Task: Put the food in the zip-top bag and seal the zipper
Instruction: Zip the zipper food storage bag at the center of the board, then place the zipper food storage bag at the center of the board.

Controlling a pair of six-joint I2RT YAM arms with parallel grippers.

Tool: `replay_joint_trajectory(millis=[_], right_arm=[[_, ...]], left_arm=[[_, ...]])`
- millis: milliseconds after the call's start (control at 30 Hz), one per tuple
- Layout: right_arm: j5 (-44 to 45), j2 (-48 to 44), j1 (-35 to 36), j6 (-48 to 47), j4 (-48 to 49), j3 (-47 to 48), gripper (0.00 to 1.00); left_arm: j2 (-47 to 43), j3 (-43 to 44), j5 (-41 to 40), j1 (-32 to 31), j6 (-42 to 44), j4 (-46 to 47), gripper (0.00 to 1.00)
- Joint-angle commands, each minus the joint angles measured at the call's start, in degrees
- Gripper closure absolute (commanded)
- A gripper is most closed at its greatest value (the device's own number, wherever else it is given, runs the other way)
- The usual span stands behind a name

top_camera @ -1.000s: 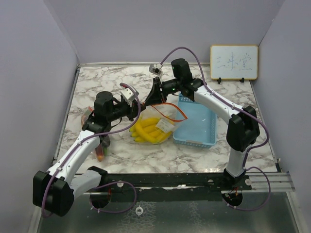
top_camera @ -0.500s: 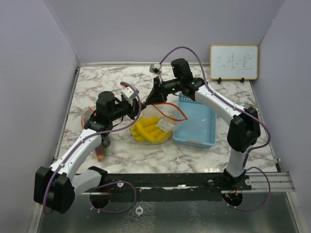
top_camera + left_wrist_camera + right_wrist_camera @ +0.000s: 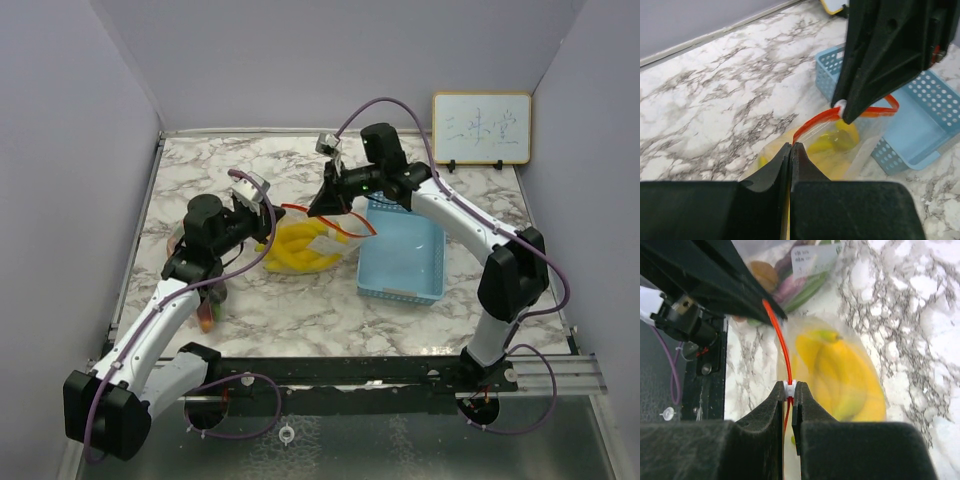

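A clear zip-top bag with a red zipper lies on the marble table and holds yellow bananas. My left gripper is shut on the bag's left top corner. My right gripper is shut on the white zipper slider. The red zipper runs taut between the two grippers. The bananas show blurred through the plastic. A second clear bag behind my left gripper holds a green vegetable and orange and purple pieces. It also shows under my left arm.
A light-blue plastic basket stands right of the bag, also in the left wrist view. A small whiteboard leans on the back wall at the right. Grey walls close in three sides.
My left gripper has pulled back to the left with the bag corner. The bag is still beside the basket, and its zipper is drawn straighter. My right gripper has shifted slightly right.
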Motion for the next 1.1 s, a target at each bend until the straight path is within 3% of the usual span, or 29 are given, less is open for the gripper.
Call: replay_joint_trajectory(millis=[0, 233, 633, 800, 900, 967, 1000, 1067], right_arm=[[6.5, -4.1, -2.0, -2.5, -4.0, -4.3, 0.98], [25.2, -8.8, -2.4, -0.3, -6.5, -11.7, 0.98], [51.7, -12.7, -2.4, 3.8, -11.6, -17.7, 0.98], [55.3, -12.7, -2.4, 5.2, -13.1, -17.0, 0.98], [52.8, -13.1, -2.4, 5.6, -12.9, -15.7, 0.97], [50.4, -13.7, -2.4, 7.3, -12.0, -14.5, 0.7], [49.6, -14.1, -2.4, 8.5, -11.3, -14.2, 0.51], [48.4, -14.9, -2.4, 11.3, -9.6, -13.7, 0.25]], left_arm=[[-2.9, 0.0, -14.7, 2.2, 1.3, -2.1, 1.0], [-2.8, 3.1, -27.9, 2.6, 1.6, -4.7, 1.0], [-2.2, 4.1, -28.5, 2.6, 1.3, -5.3, 1.0], [-1.6, 4.9, -28.3, 2.7, 1.1, -6.7, 1.0], [-1.2, 5.4, -29.0, 2.7, -0.3, -7.7, 1.0], [0.1, 6.8, -29.1, 2.8, -1.6, -10.0, 0.95], [1.3, 8.4, -29.0, 2.8, -2.7, -12.3, 0.81], [5.5, 13.1, -29.9, 2.8, -5.9, -19.3, 0.58]])
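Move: The right hand still pinches the white zip slider, and it is taken to the zip's far right end, some 16 cm to this hand's right, 2 cm back and 7 cm lower. The bananas in the bag lie roughly beneath, 2 cm left and about 13 cm down; the blue tray's middle is 25 cm right, level ahead, 17 cm down. From the left hand, which keeps the left zip corner, that right end lies about 24 cm right, 3 cm back, 7 cm lower. The right hand keeps its pinch on the slider and draws it along the red zip about 12 cm rightward, sinking some 8 cm and easing a little forward, as its fingers swing clockwise and tip down towards the right zip end beside the blue tray. Against it the left hand, closed on the left corner, pulls some 7 cm left and a little forward while turning about 25 degrees counter-clockwise, stops for a moment, then both grippers open right at the end and let go of the zip. ##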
